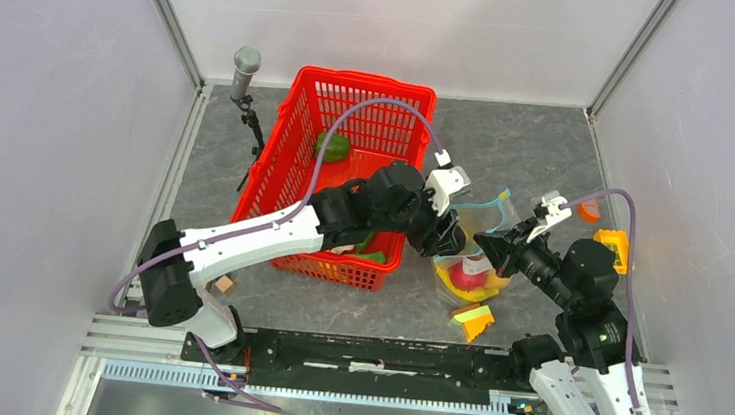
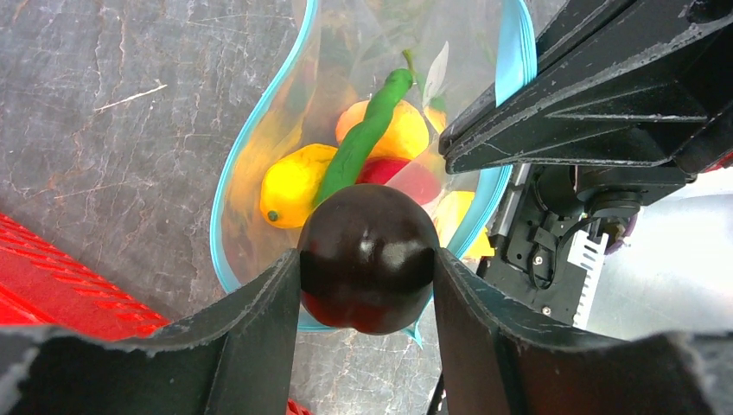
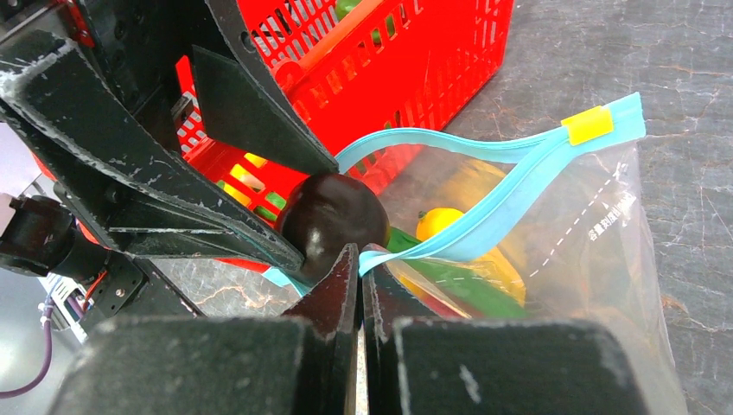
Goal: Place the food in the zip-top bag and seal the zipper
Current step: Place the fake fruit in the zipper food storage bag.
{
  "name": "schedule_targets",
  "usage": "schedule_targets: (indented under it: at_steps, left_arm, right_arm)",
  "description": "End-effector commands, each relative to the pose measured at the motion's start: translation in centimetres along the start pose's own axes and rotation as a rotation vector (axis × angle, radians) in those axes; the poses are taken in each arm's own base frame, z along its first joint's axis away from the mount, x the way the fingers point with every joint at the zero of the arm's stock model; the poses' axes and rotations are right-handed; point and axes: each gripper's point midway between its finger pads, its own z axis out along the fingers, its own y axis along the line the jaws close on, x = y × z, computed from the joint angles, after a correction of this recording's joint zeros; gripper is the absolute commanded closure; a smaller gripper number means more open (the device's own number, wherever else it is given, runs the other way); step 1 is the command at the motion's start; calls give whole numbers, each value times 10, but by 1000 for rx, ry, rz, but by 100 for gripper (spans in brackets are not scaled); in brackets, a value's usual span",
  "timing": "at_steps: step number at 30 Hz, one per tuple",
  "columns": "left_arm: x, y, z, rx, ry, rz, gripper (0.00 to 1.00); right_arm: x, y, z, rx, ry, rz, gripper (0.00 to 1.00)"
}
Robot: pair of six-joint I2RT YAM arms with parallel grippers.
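Observation:
My left gripper [image 2: 367,259] is shut on the dark eggplant [image 2: 367,285] and holds it just over the open mouth of the clear zip-top bag [image 2: 268,216]. Inside the bag lie a yellow fruit [image 2: 290,186], a long green pepper [image 2: 363,138] and a red piece [image 2: 406,177]. My right gripper [image 3: 361,252] is shut on the light blue zipper strip [image 3: 484,220] and holds that edge of the mouth up. The eggplant [image 3: 333,216] sits right beside the right fingertips. In the top view both grippers, left [image 1: 449,243] and right [image 1: 486,246], meet at the bag [image 1: 473,277].
The red lattice basket [image 1: 352,106] stands left of the bag with a green piece [image 1: 332,145] inside. A block stack [image 1: 475,319] lies near the bag's front. A small yellow crate [image 1: 613,247] sits at the right. A grey microphone stand [image 1: 246,66] is at the back left.

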Motion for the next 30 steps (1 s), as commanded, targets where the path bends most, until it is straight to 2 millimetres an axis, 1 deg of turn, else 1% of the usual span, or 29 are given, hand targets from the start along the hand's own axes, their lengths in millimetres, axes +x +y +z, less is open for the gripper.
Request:
schedule_targets:
  at_steps: [1, 4, 5, 6, 8, 11, 14, 15, 16, 17, 20, 22, 24, 25, 26, 27, 28, 30]
  left_arm:
    - [-3, -3, 1, 16, 8, 15, 55]
    - [-18, -3, 1, 6, -60, -2, 61]
    - [-24, -2, 1, -7, -91, -13, 64]
    - [-27, 1, 1, -25, -110, -25, 68]
    - [-35, 10, 2, -77, -153, -53, 72]
    - [-40, 19, 4, -126, -191, -87, 75]
    - [-46, 18, 9, -118, -230, -109, 77]
    - [-49, 14, 10, -95, -244, -114, 77]
    - [-48, 5, 12, -46, -239, -108, 77]
    - [-52, -4, 14, 10, -252, -96, 77]
    - [-47, -35, 18, 192, -217, -60, 69]
    - [-39, -45, 22, 246, -175, -47, 57]
    - [-25, -44, 26, 244, -108, -44, 43]
    - [-22, -40, 28, 225, -91, -47, 38]
    - [-23, -36, 27, 196, -91, -49, 28]
    - [-25, -32, 25, 172, -104, -50, 19]
    - [-31, -30, 19, 154, -131, -53, 15]
    - [-49, -29, 5, 134, -217, -60, 7]
  right_arm:
    - [-21, 14, -3, -62, -80, -44, 97]
    - [-21, 21, -3, -108, -83, -77, 97]
    - [-22, 24, -5, -126, -83, -92, 97]
    - [-22, 29, -6, -152, -83, -106, 97]
    - [-25, 39, -11, -203, -90, -134, 97]
    - [-27, 53, -18, -280, -95, -179, 97]
    - [-26, 64, -25, -344, -98, -215, 97]
    - [-26, 64, -26, -343, -102, -217, 97]
    - [-27, 62, -25, -327, -106, -216, 97]
    - [-28, 57, -24, -298, -110, -208, 97]
    - [-32, 42, -19, -202, -132, -175, 97]
    - [-36, 35, -17, -160, -153, -152, 97]
    - [-38, 31, -15, -138, -169, -136, 97]
    - [-39, 29, -15, -125, -178, -127, 97]
    - [-40, 26, -14, -110, -185, -122, 98]
    - [-41, 24, -14, -95, -189, -117, 97]
    - [-42, 22, -15, -81, -193, -116, 97]
    - [-44, 14, -16, -33, -202, -112, 98]
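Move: The mouth of the zipper bag lies just beyond the dark round fruit held in the left fingers, its middle about 5 cm right, 2 cm ahead and slightly below that hand. Its yellow slider is some 9 cm ahead and 9 cm right; the red fruit inside is about 5 cm right, 1 cm back, 10 cm down. From the right hand, pinching the rim, the mouth's middle lies about 5 cm ahead and 1 cm left. The dark round fruit is carried in the left grip, first a couple of centimetres forward and up, then back, down and about 3 cm further right into the bag's mouth, where the fingers open wider and let go. Meanwhile the right hand keeps its pinch on the rim, drawing it roughly 3 cm back, 2 cm up and slightly left, swinging counter-clockwise by some 15 degrees and then partly back. ##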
